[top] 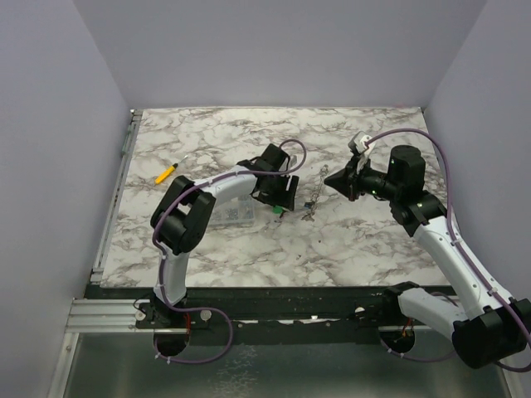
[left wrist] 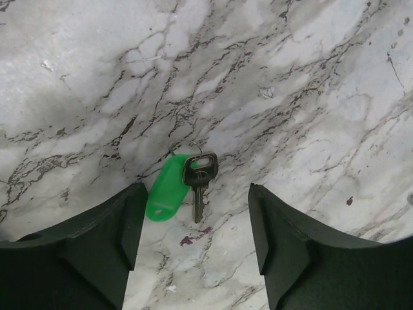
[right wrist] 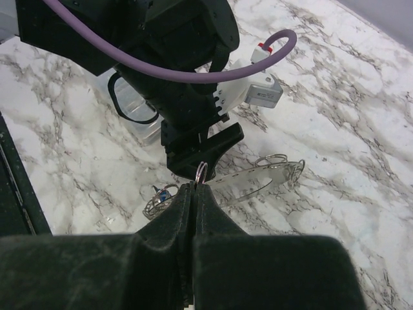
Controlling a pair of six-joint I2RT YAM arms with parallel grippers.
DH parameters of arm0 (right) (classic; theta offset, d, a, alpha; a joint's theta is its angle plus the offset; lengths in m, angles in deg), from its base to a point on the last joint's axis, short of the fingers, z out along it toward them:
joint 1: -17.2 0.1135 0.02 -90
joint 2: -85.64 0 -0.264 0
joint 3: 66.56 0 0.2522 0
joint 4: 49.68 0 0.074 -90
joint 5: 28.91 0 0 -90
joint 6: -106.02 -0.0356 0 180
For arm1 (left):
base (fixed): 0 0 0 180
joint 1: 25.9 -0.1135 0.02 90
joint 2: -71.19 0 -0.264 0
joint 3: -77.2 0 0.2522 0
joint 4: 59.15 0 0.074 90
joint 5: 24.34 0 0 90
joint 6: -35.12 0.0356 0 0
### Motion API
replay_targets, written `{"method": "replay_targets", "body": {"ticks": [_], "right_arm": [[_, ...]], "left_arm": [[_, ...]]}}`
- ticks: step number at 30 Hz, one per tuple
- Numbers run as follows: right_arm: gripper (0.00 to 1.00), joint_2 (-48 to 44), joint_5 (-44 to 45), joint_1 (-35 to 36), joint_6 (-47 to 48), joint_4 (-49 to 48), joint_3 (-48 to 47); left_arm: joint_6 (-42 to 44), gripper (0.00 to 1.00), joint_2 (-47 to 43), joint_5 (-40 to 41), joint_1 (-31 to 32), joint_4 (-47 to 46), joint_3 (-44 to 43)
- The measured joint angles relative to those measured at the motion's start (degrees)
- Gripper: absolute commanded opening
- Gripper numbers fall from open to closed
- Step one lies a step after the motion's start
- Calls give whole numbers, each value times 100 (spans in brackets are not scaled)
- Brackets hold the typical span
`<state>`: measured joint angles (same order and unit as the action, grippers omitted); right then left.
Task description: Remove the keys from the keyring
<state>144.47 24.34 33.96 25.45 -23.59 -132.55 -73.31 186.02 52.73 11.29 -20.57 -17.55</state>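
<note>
The keyring (right wrist: 255, 179), a large flat grey metal ring, is held edge-on above the table; it shows as a thin shape in the top view (top: 314, 199). My right gripper (right wrist: 194, 187) is shut on it at a small split ring (right wrist: 201, 172), and also shows in the top view (top: 329, 178). A blue-headed key (right wrist: 161, 196) and small wire rings (right wrist: 279, 159) hang from it. A silver key (left wrist: 199, 175) with a green plastic tag (left wrist: 166, 187) lies flat on the marble, apart from the keyring. My left gripper (left wrist: 193, 239) is open and empty just above it (top: 280, 201).
A clear plastic compartment box (top: 235, 215) sits left of the left gripper and shows behind it in the right wrist view (right wrist: 143, 129). A yellow pen-like tool (top: 168, 172) lies at the far left. The marble table top (top: 373, 249) is walled on three sides.
</note>
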Motion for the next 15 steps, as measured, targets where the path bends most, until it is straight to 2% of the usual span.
{"method": "replay_targets", "body": {"ticks": [3, 5, 11, 15], "right_arm": [[1, 0, -22, 2, 0, 55, 0], [1, 0, -26, 2, 0, 94, -2], [0, 17, -109, 2, 0, 225, -125], [1, 20, -184, 2, 0, 297, -232]], "left_arm": [[24, 91, -59, -210, -61, 79, 0], [63, 98, -184, -424, -162, 160, 0], [389, 99, -1119, -1080, -691, 278, -2], [994, 99, -1910, -1427, -1078, 439, -118]]}}
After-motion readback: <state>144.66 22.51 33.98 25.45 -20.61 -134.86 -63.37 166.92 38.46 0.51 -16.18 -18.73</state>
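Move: The keyring, with its remaining keys, hangs from the shut right gripper, its middle about 10 cm to the left hand's right, 3 cm nearer the base and some 13 cm higher. The removed key with its green tag lies on the table about 4 cm below the left hand, within 1 cm sideways and forward. The clear organiser box is roughly 17 cm to the left hand's left and 2 cm farther out. From the right hand, the keyring's middle is some 9 cm below, 2 cm left and 1 cm forward. Lift the left gripper straight off the freed green tag and key, slowly at first and then quickly, about 15 cm up, drifting some 5 cm left towards the box side. Spread its already parted fingers fully and swing their tips forward and right by roughly 20 degrees. Keep the right gripper shut and nearly still, still holding the keyring up. ##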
